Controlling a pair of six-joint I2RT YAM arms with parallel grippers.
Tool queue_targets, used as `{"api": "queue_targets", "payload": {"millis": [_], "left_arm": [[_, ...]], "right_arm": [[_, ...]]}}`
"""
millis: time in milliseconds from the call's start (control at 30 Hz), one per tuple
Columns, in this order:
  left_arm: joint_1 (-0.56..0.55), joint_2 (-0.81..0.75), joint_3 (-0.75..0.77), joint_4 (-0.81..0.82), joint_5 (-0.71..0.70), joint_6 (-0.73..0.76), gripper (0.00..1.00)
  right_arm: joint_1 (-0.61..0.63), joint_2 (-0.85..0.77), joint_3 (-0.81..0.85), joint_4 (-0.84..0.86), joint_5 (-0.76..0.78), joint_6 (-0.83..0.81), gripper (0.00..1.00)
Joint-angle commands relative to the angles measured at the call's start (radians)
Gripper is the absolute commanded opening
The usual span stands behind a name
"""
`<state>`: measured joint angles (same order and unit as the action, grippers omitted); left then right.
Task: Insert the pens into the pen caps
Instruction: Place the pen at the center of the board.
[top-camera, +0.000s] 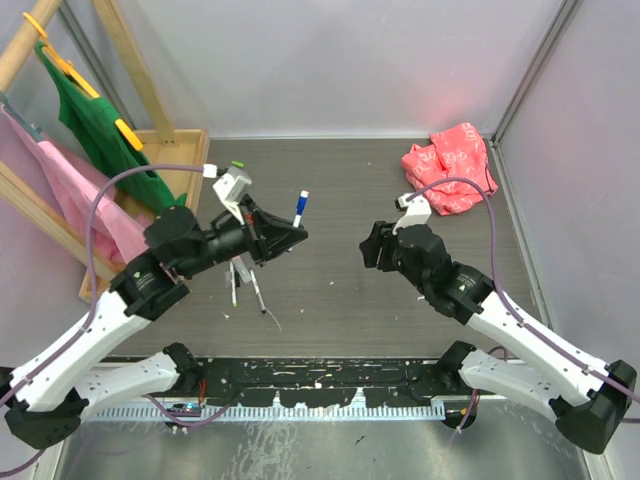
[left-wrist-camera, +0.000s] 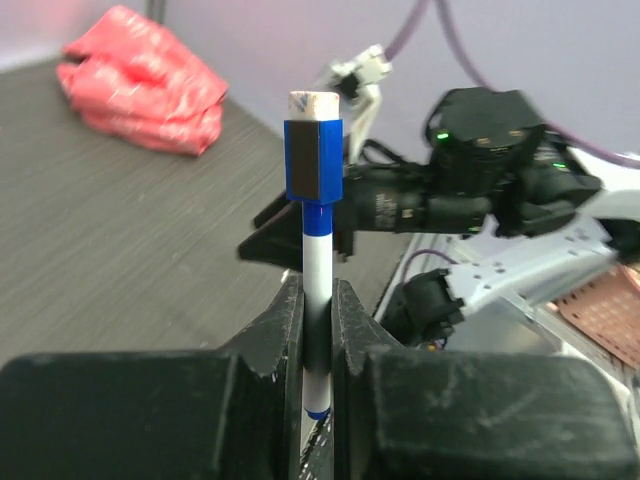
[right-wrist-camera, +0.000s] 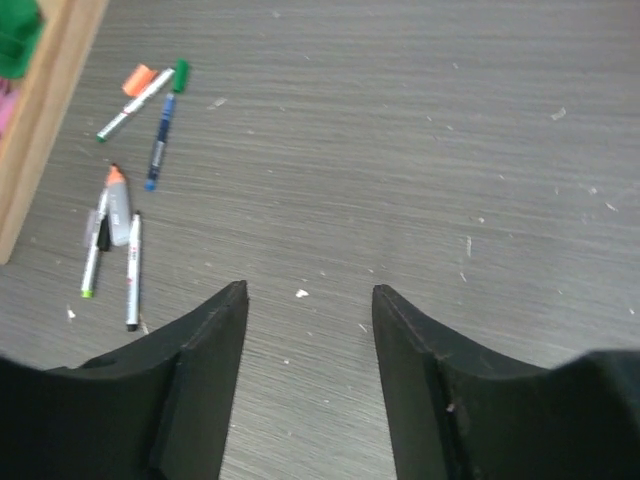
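Observation:
My left gripper is shut on a white pen that stands upright between its fingers. A blue cap with a whitish end sits on its top. From above, this pen sticks up from the left gripper at the table's middle. My right gripper faces it a short way to the right, open and empty. Several other pens lie on the table: a white one with a green tip, a blue one, a grey one with an orange end, and two white ones. An orange cap and a green cap lie beside them.
A crumpled red bag lies at the back right. A wooden rack with green and pink cloth stands at the back left, its base close to the loose pens. Loose pens lie under the left arm.

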<state>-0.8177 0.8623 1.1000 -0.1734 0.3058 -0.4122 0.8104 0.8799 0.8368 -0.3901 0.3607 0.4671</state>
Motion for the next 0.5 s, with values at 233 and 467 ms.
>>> {"api": "queue_targets", "payload": {"millis": [233,467], "left_arm": [[0.004,0.287,0.031,-0.156,-0.356,-0.121,0.0],[0.004,0.518,0.071,-0.162,-0.471,-0.191,0.0]], "right_arm": [[-0.31,-0.11,-0.184,0.025,-0.31,0.028,0.78],[-0.321,-0.213,-0.232,0.007,-0.337,0.008,0.81]]}}
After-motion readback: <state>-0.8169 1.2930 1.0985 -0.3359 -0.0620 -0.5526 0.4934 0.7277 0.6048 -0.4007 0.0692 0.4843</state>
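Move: The left hand, still gripping the capped pen, is bound for the board's centre, which lies about 12 cm ahead, 4 cm to its right and some 38 cm below. On the board left of its way lie a white pen, 4 cm ahead and 12 cm left, the grey marker, 8 cm ahead and 16 cm left, and a blue pen, 17 cm ahead and 13 cm left. The centre lies roughly 4 cm ahead, 12 cm left and 22 cm below the right hand. Downward and forward, with growing speed, the left hand carries the capped pen towards the middle of the board, sinking nearly 20 cm and reaching about 10 cm, while its level fingers tip some 30 degrees down and swing counter-clockwise. They keep their hold. The empty right hand sinks and slides off to the right, spreading its fingers wider. ##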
